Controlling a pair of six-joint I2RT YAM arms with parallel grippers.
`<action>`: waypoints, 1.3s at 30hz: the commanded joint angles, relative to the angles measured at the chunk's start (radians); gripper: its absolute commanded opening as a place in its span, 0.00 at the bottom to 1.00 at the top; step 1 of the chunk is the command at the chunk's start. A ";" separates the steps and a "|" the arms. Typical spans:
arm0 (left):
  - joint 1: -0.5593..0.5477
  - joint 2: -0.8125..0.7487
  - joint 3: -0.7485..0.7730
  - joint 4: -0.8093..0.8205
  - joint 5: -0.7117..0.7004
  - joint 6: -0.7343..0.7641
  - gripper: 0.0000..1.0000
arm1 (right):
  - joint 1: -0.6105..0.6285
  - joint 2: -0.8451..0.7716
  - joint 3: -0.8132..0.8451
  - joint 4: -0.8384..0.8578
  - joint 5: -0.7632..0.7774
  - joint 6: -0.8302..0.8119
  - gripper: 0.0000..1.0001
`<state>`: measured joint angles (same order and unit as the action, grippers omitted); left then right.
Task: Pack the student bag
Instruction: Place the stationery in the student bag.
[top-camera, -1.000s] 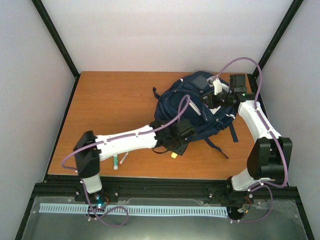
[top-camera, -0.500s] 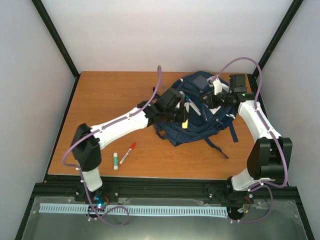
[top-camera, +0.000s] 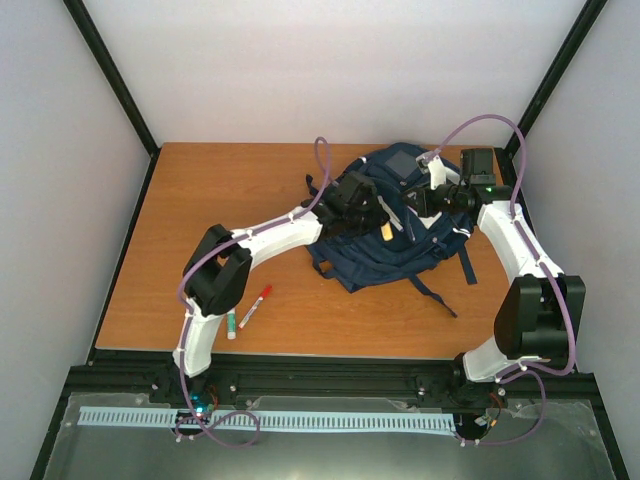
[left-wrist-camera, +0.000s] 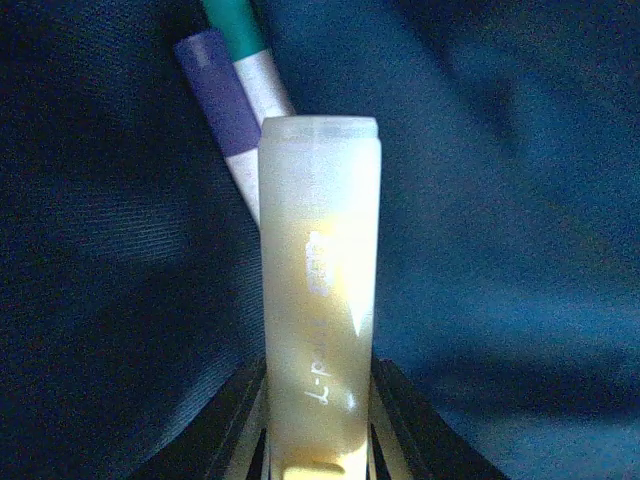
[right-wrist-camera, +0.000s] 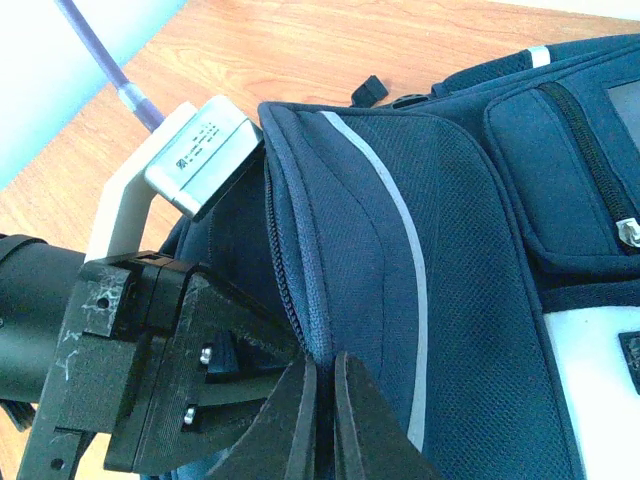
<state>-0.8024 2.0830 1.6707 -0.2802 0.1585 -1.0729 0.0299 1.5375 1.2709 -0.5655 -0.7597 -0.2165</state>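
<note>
The student bag (top-camera: 400, 255), a navy backpack with white trim, lies at the table's back right. My right gripper (top-camera: 418, 203) is shut on the zipper edge of the bag's opening (right-wrist-camera: 305, 310) and holds that flap up. My left gripper (top-camera: 376, 220) is at the opening, shut on a pale yellow tube-shaped marker (left-wrist-camera: 318, 300) that points into the dark inside of the bag (left-wrist-camera: 520, 200). Just beyond the marker's tip, a purple pen (left-wrist-camera: 222, 100) and a teal-and-white pen (left-wrist-camera: 250, 50) lie in the bag. In the right wrist view, the left gripper's black body (right-wrist-camera: 150, 370) sits against the opening.
A red pen (top-camera: 254, 305) and a small white glue stick (top-camera: 231, 322) lie on the wooden table (top-camera: 200, 200) near its front edge, left of the bag. The bag's dark straps (top-camera: 440, 295) trail toward the front. Black frame posts stand at the table's back corners.
My left arm has carried the yellow marker from the table's front up to the bag and on into its opening. The right gripper has kept its hold on the flap.
</note>
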 joint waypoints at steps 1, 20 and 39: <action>0.003 0.018 0.059 0.094 -0.066 -0.126 0.07 | -0.019 -0.043 0.000 0.012 -0.021 -0.001 0.03; 0.004 -0.025 -0.012 0.148 -0.046 -0.155 0.50 | -0.021 -0.040 -0.001 0.013 -0.027 0.002 0.03; -0.072 -0.663 -0.658 -0.283 -0.236 0.406 0.71 | -0.022 -0.055 0.002 0.010 -0.035 -0.001 0.03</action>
<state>-0.8646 1.5124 1.1408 -0.3553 0.0334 -0.8181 0.0265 1.5284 1.2705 -0.5724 -0.7712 -0.2165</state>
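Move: The left hand holds the yellow tube over the bag's open pocket; its resting spot is about 2 cm ahead, 2 cm right and 3 cm below. The two pens lie roughly 4 cm ahead, 2 cm right, 3 cm below. The red marker is some 22 cm back, 31 cm left, 8 cm below. From the right hand, still pinching the bag's fabric, that resting spot is about 3 cm back, 6 cm left, 6 cm below. Easing 2 cm forward, the left hand opens, lets go of the yellow tube, then withdraws about 17 cm back-left. ##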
